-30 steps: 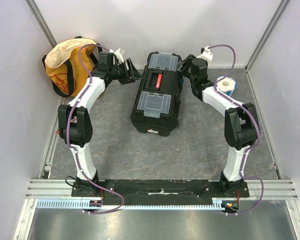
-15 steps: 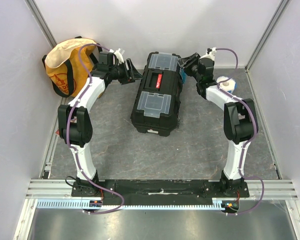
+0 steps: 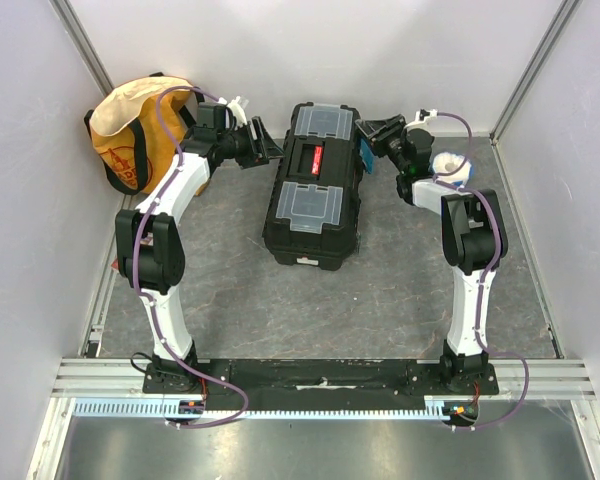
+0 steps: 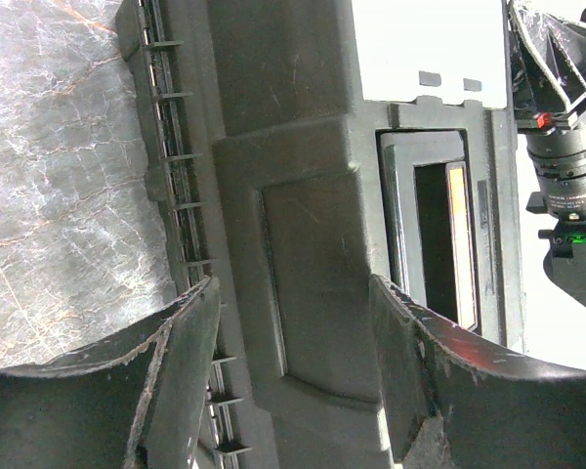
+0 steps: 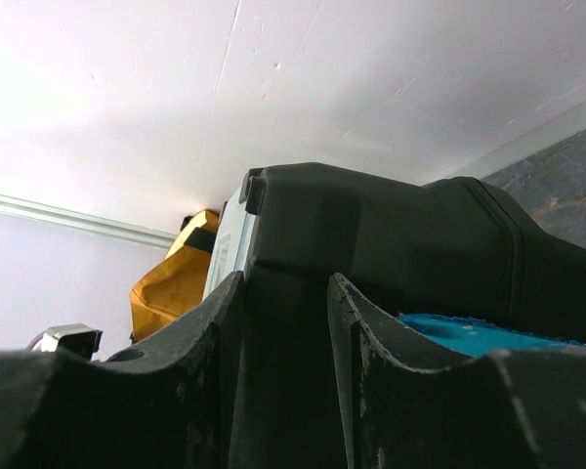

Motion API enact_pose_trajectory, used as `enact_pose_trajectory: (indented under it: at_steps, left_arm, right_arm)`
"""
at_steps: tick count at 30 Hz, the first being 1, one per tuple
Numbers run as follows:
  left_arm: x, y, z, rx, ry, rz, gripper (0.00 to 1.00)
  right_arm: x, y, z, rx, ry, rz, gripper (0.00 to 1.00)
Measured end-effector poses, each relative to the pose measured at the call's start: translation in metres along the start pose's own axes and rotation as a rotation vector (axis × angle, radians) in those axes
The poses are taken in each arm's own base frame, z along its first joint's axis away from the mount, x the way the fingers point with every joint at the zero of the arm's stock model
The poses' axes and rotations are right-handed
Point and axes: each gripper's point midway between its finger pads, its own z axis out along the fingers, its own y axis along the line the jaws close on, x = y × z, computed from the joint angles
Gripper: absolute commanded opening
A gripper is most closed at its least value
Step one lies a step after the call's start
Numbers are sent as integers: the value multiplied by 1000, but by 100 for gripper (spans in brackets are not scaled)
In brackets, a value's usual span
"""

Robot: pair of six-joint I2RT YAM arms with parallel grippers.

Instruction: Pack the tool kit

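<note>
The tool kit [image 3: 315,185], a black box with two clear lids and a red-marked handle [image 3: 317,160], lies at the back middle of the mat. My left gripper [image 3: 268,148] is open at its back-left side. In the left wrist view the box's black side wall [image 4: 303,215] fills the gap between the spread fingers of the left gripper [image 4: 293,288]. My right gripper [image 3: 372,130] is at the box's back-right corner beside a blue cloth [image 3: 364,155]. Seen from the right wrist, that gripper [image 5: 285,278] has its jaws a little apart, with the box [image 5: 391,225] right in front and the cloth [image 5: 469,332] to the right.
A yellow-orange fabric bag [image 3: 130,135] with black straps slumps in the back-left corner and also shows behind the box as the bag [image 5: 176,278]. A small white and blue object [image 3: 452,165] sits right of the box. White walls close in the back and sides.
The right arm has turned its gripper at the box's back-right corner, and its jaws have narrowed. The left arm has not moved.
</note>
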Motion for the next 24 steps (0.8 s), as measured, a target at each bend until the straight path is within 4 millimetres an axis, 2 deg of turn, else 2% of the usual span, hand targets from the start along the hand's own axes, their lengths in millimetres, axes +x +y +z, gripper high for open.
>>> enact_pose_trajectory:
  at_steps: [3, 8, 9, 12, 14, 19, 21, 24]
  left_arm:
    - [0, 0, -1, -5, 1, 1, 68]
    - [-3, 0, -3, -24, 5, 6, 73]
    - [-5, 0, -4, -29, 3, 7, 75]
    - [-14, -4, -7, -42, -19, 19, 83]
    - [-23, -7, -9, -50, -42, 31, 89]
    - [-34, -14, -13, -38, -69, 55, 91]
    - [-33, -16, -13, -31, -64, 59, 91]
    - [-30, -19, -13, -10, -48, 62, 91]
  right_arm:
    - [0, -1, -1, 13, 1, -12, 50]
    - [-8, -1, -3, 114, 14, -94, 64]
    - [-11, -1, -3, 140, 19, -117, 69]
    - [-26, 10, 1, 187, 33, -194, 98]
    - [-37, 20, -4, 199, 31, -231, 98]
    - [-58, 36, -27, 244, 53, -336, 98]
    - [-57, 40, -35, 250, 86, -358, 98]
    - [-41, 43, -49, 259, 160, -379, 98]
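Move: The open far blue latch on the tool box's right side lies about 5 cm back, 2 cm right and 5 cm below the right hand. The tool box's middle is some 12 cm back, 9 cm left and 9 cm down from this hand; the blue roll stands roughly 10 cm back, 19 cm right and 14 cm lower. From the left hand the tool box's middle is about 6 cm back, 7 cm right and 9 cm down. Both hands open wider and rise some 4-5 cm, the right also backing rightward from the tool box. ##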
